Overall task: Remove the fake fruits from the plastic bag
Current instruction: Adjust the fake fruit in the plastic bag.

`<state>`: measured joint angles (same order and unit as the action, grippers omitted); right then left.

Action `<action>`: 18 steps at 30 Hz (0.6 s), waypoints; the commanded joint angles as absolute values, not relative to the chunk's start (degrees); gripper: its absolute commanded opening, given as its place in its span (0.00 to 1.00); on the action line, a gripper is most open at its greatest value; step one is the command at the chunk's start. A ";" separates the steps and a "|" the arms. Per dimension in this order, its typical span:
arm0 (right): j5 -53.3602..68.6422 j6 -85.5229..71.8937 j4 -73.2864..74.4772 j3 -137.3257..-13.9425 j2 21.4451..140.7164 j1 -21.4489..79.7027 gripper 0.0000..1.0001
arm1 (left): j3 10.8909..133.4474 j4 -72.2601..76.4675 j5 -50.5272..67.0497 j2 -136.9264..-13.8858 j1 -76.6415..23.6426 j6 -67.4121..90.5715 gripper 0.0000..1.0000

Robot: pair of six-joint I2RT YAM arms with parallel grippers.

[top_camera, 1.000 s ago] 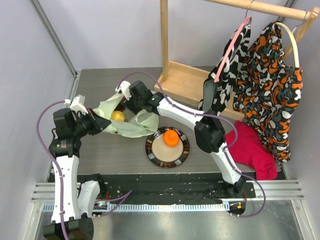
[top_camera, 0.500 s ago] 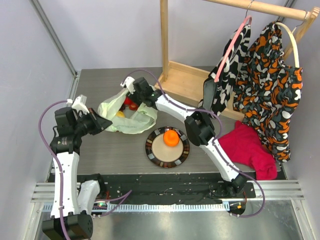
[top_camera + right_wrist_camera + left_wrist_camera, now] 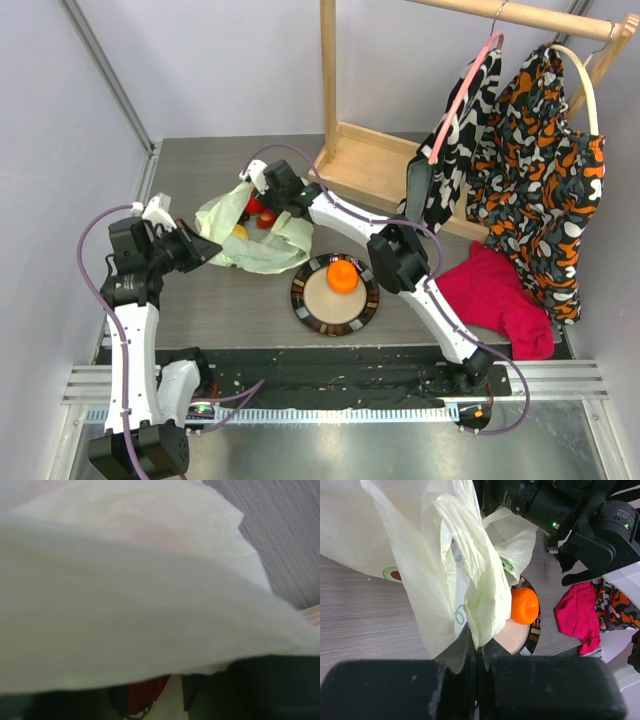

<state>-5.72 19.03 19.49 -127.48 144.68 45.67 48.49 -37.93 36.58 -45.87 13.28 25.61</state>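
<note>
The pale green plastic bag point(image 3: 262, 243) lies on the table at the back left, its mouth held up. My left gripper point(image 3: 204, 246) is shut on a fold of the bag's edge point(image 3: 470, 595); in the left wrist view the left gripper point(image 3: 479, 647) pinches that fold. My right gripper point(image 3: 263, 200) reaches into the mouth. Two red fruits point(image 3: 257, 208) and a yellow lemon point(image 3: 240, 231) show inside. In the right wrist view the bag point(image 3: 150, 580) fills the frame; a red fruit point(image 3: 145, 696) sits between the parted jaws of the right gripper point(image 3: 155, 699), beside one finger. An orange point(image 3: 342, 274) rests on the plate point(image 3: 304, 300).
A wooden clothes rack point(image 3: 360, 165) stands at the back right with patterned garments point(image 3: 535, 170) on hangers. A red cloth point(image 3: 505, 295) lies on the table right of the plate. The right arm point(image 3: 350, 222) stretches across above the table towards the bag.
The right gripper has pushed deeper into the bag's mouth and its jaws have narrowed. The bag has spread, showing the red fruits. The left gripper has hardly moved, still gripping.
</note>
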 commanded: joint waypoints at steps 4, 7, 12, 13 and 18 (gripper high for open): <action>5.52 17.06 27.33 -129.45 135.46 46.67 0.17 | 48.43 -33.49 37.79 -45.79 13.89 27.59 0.03; 15.09 15.21 29.88 -129.90 130.97 46.67 0.13 | 48.16 -31.65 38.58 -46.31 13.80 29.00 0.04; 28.72 14.24 31.29 -123.86 120.07 47.28 0.13 | 49.04 -26.64 38.85 -48.34 13.71 31.46 0.04; 31.87 14.24 31.46 -123.05 119.10 47.63 0.13 | 49.39 -26.02 38.85 -48.77 13.54 31.64 0.04; 36.38 11.52 31.29 -121.29 115.67 48.43 0.12 | 52.82 -23.38 39.02 -52.99 13.45 32.34 0.04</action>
<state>27.14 14.55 32.34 -121.82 120.09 47.42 48.71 -29.04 37.50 -50.83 13.30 31.09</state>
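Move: The right hand is deep in the plastic bag with a red fruit already between its fingers. The yellow fruit lies about 7 cm back and 5 cm to the left of that hand, slightly lower. The plate's centre is some 22 cm back and 16 cm to its right, 5 cm lower, with the orange on it, about 20 cm back and 17 cm right of the hand. From the left hand, pinching the bag's rim, the red fruit is about 24 cm ahead, 7 cm right and 15 cm down. Keeping its pinch on the red fruit, the right hand pulls up about 18 cm and back some 15 cm towards the bag's mouth, starting slowly and then fast. Its wrist turns counter-clockwise nearly 30 degrees while its left side rises and the fingers tip down a little. The shut left fingers keep hold of the rim and ease about 3 cm forward. ##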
